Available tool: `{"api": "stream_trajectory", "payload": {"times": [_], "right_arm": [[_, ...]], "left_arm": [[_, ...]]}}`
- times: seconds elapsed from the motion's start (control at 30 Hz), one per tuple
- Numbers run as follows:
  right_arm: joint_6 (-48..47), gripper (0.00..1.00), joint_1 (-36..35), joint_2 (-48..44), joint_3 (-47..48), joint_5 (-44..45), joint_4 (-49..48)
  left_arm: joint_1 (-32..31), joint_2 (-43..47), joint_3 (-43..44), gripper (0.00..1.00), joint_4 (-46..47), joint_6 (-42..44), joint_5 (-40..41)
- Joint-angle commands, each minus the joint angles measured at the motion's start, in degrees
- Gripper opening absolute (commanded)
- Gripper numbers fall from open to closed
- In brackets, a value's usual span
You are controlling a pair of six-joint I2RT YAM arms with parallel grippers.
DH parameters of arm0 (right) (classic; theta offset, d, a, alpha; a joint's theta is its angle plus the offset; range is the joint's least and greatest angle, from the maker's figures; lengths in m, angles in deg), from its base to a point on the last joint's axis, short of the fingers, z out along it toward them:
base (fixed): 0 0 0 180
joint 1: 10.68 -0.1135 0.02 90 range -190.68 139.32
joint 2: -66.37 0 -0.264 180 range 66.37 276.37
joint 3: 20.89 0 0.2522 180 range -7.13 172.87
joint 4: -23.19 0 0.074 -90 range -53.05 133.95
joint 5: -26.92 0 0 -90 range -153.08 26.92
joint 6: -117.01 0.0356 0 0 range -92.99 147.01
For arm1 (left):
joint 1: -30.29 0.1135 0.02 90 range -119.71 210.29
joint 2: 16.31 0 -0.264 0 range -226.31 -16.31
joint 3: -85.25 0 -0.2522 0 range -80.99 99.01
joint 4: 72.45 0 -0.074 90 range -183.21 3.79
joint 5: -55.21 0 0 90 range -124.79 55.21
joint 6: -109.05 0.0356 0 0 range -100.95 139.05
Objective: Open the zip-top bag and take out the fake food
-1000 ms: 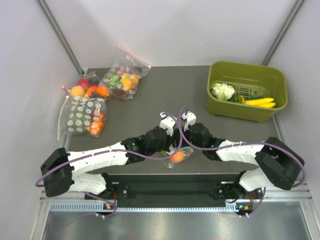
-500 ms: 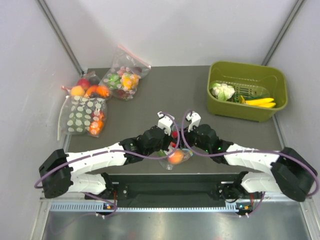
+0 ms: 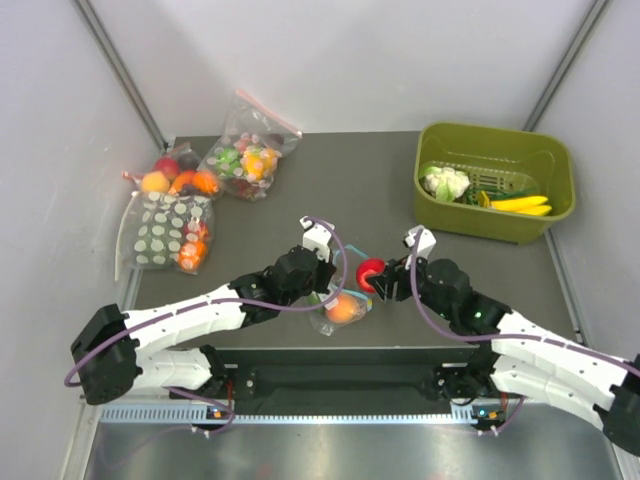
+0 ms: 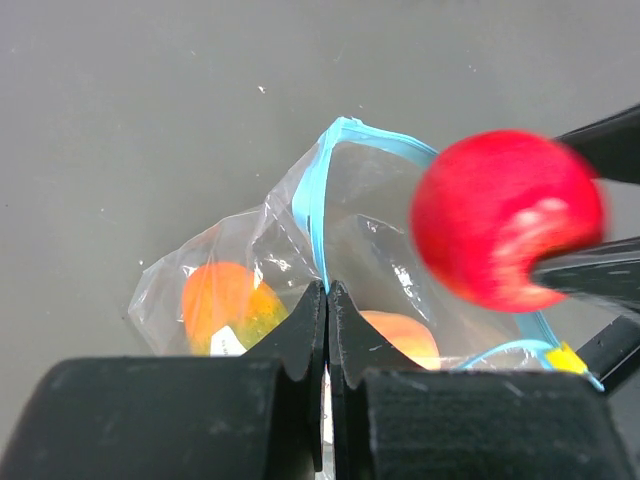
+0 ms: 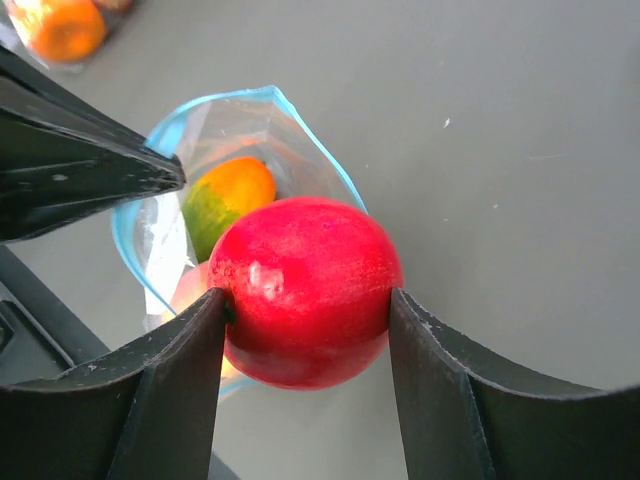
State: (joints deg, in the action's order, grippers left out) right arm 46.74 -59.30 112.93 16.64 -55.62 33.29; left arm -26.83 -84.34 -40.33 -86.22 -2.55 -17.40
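Note:
The clear zip-top bag (image 3: pixel 335 312) with a light-blue zip strip (image 4: pixel 312 200) lies near the table's front edge, its mouth open. My left gripper (image 4: pixel 327 290) is shut on the bag's rim at the zip strip. A green-and-orange fruit (image 4: pixel 222 305) and a peach-orange fruit (image 4: pixel 405 337) lie inside the bag. My right gripper (image 5: pixel 305 320) is shut on the red round fruit (image 5: pixel 305 290) and holds it outside the bag, above and to the right of its mouth; it also shows in the top view (image 3: pixel 370 273).
A green bin (image 3: pixel 496 226) with a white cauliflower (image 3: pixel 444 181) and yellow pieces (image 3: pixel 520 205) stands at the back right. A white-dotted bag (image 3: pixel 168 232), a pink-zip bag (image 3: pixel 248 152) and a clear bag of fruits (image 3: pixel 172 178) lie at the back left.
My right gripper has drawn back to the right out of the bag with the red fruit in it. My left gripper keeps its hold on the bag's rim and has shifted slightly left.

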Motion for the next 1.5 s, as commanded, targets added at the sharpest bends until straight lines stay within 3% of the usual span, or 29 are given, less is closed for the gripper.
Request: {"api": "stream_trajectory", "payload": {"times": [0.0, 0.3, 0.57, 0.93, 1.2, 1.3, 1.37, 1.4, 1.43, 1.47], "right_arm": [[0.3, 0.19, -0.4, -5.4, 1.0, 2.3, 3.1], [-4.4, 0.19, 1.3, -11.7, 8.5, 7.1, 11.6], [-10.0, 0.17, 13.9, -11.6, 16.9, 2.8, 13.6], [-9.1, 0.14, 46.5, 4.7, 26.8, -18.4, 5.6], [-9.6, 0.16, 52.5, 19.0, 31.1, -16.1, -1.6], [-9.8, 0.19, 54.2, 22.3, 32.6, -15.6, -3.5], [-10.4, 0.26, 54.2, 23.6, 33.6, -14.8, -3.5], [-11.0, 0.34, 54.2, 24.9, 35.0, -14.7, -2.7], [-11.4, 0.48, 54.2, 25.6, 35.9, -14.8, -1.9], [-11.8, 0.54, 54.2, 26.1, 36.7, -15.2, -0.9]], "left_arm": [[0.3, -0.5, -0.4, 0.00, 2.3, -0.7, 0.5], [0.5, 0.3, -0.5, 0.00, 1.5, -0.3, 0.8], [0.7, 1.8, -0.9, 0.00, 0.9, -0.1, 0.6], [0.8, 4.3, -1.6, 0.00, 0.1, 0.2, -0.6], [0.9, 4.8, -1.5, 0.00, 0.2, 0.5, -1.7], [0.9, 4.7, -1.5, 0.00, 0.2, 0.5, -2.3], [0.9, 4.6, -1.6, 0.00, 0.2, 0.5, -2.4], [0.9, 4.5, -1.5, 0.00, 0.2, 0.6, -2.4], [0.9, 4.5, -1.6, 0.00, 0.2, 0.7, -2.4], [0.9, 4.4, -1.6, 0.00, 0.2, 0.7, -2.4]]}}
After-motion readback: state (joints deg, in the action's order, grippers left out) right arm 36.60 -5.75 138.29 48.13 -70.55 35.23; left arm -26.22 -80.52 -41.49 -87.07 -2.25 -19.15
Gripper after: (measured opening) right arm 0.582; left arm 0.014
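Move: Some 25 cm ahead and 33 cm to the right of the right hand, which already holds the red tomato clear of the opened bag, lies the middle of the green basket, about 4 cm lower. In it the cauliflower sits about 26 cm ahead and 22 cm right of that hand, the bananas about 20 cm ahead and 41 cm right. The bag is 9 cm left and 1 cm back. From the left hand the basket is about 28 cm ahead, 44 cm right. Lifting the tomato away from the bag first, the right hand then sweeps right and forward in an arc, about 23 cm right and 20 cm forward, cresting some 15 cm up before sinking about 5 cm over the basket's left part. The wrist turns about 35 degrees clockwise and the fingers keep their grip; the left hand keeps pinching the bag's edge. ##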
